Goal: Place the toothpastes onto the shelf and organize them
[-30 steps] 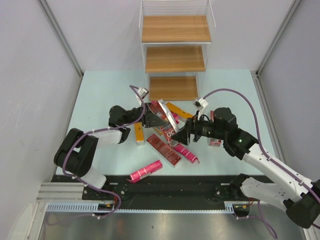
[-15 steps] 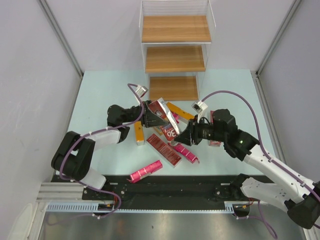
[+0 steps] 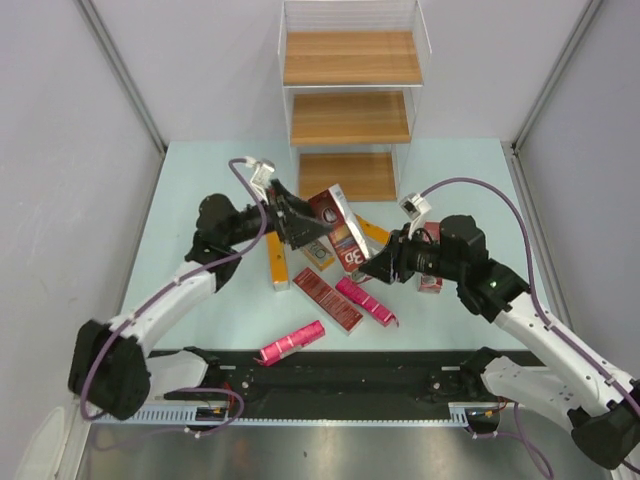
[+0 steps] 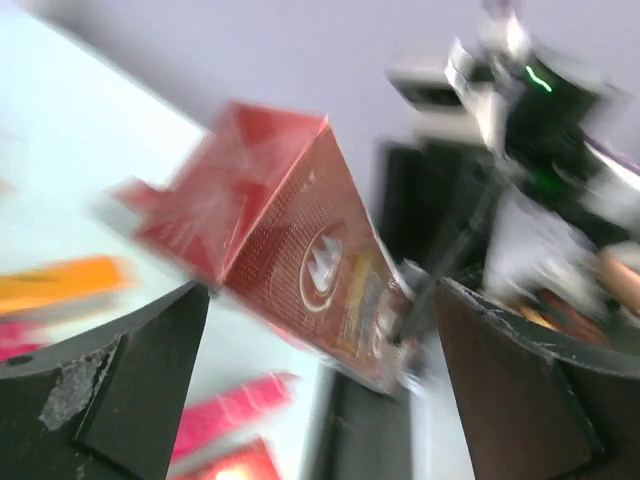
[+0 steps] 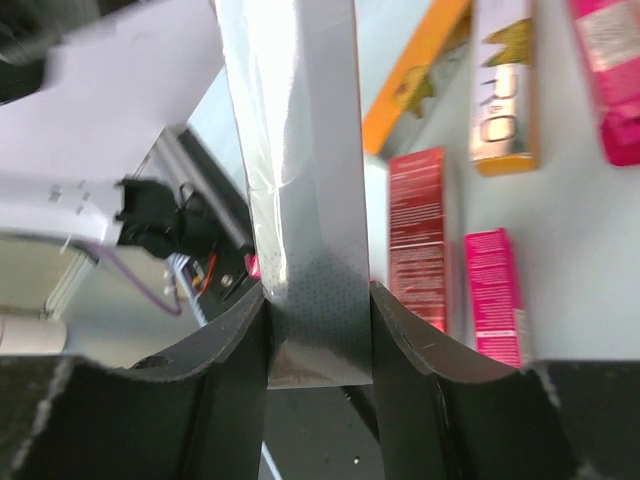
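A dark red toothpaste carton with a silver side hangs tilted above the table, and my right gripper is shut on its lower end. In the right wrist view the silver face sits clamped between both fingers of the right gripper. My left gripper stands open just left of the carton's upper end. The blurred left wrist view shows the red carton ahead of the left gripper's wide-apart fingers, untouched. The three-tier shelf stands at the back with bare boards.
On the table lie an orange carton, a dark red one, pink ones, another orange one and cartons under the right arm. Grey walls enclose the sides.
The left gripper has opened, let go of the dark red carton and risen a little. The right gripper has shut on the carton's lower end and now carries it alone.
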### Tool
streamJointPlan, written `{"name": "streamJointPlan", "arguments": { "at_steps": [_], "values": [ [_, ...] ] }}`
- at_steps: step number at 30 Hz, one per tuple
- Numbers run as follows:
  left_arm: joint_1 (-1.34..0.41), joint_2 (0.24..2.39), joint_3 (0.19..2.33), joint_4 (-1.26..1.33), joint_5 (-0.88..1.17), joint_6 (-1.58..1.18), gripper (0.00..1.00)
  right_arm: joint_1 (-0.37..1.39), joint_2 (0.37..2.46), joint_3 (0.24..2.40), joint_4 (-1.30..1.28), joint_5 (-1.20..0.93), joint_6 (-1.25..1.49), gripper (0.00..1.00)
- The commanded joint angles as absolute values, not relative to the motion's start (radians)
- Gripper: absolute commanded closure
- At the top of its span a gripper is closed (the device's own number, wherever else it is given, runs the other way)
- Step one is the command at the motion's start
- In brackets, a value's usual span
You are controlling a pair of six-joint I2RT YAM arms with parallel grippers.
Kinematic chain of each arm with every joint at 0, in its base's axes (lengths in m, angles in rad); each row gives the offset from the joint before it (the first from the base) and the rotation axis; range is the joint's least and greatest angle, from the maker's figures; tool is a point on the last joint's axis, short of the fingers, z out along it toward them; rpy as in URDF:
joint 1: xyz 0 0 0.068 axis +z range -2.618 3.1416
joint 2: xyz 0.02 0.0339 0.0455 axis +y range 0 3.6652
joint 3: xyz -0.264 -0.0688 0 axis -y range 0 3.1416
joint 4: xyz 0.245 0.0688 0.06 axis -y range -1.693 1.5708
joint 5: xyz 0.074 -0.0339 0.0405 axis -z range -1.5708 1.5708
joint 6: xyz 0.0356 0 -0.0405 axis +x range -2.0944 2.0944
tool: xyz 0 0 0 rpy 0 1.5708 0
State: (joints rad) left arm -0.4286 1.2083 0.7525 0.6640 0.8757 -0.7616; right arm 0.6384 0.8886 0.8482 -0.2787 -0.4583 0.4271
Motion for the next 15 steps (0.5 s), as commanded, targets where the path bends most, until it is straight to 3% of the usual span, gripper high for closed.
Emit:
{"name": "streamJointPlan", "arguments": {
  "at_steps": [1, 3, 5, 15],
  "values": [
    [-0.439, 1.088, 0.923, -0.092, 0.116, -0.305, 0.01, 0.554, 0.902, 0.891, -0.238, -0.452, 0.472, 0.82],
    [-0.439, 1.06, 0.939, -0.156, -0.129, -0.313, 0.0, 0.537, 0.922, 0.897, -0.204, -0.486, 0.483, 0.82],
    [-0.439, 1.026, 0.908, -0.172, -0.187, -0.321, 0.0, 0.528, 0.959, 0.92, -0.192, -0.5, 0.483, 0.82],
    [-0.439, 0.879, 0.824, -0.089, -0.103, -0.336, 0.0, 0.505, 1.109, 1.164, -0.181, -0.474, 0.477, 0.87]
  ]
}}
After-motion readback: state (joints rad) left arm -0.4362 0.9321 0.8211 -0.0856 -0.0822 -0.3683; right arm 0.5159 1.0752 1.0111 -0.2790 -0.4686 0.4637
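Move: The right hand grips the near end of the red-and-silver toothpaste, above the table; the lowest shelf lies roughly 37 cm ahead, 3 cm left and 20 cm below. On the way, also about 20 cm lower, are an orange toothpaste 21 cm straight ahead and a magenta toothpaste 22 cm ahead, 8 cm left. From the empty left hand, the held toothpaste's middle is some 6 cm right, 1 cm ahead and 2 cm lower; that shelf is 31 cm ahead, 7 cm right, 25 cm lower. Forward towards the shelf unit, about 6 cm, the right hand carries the still-gripped toothpaste, dipping slightly before rising at the end to a little above its starting height. The left hand, its fingers already wide open, swings away from that toothpaste to its left and forward, then sinks below its starting height, turning counter-clockwise some 55 degrees until its fingers point forward. ##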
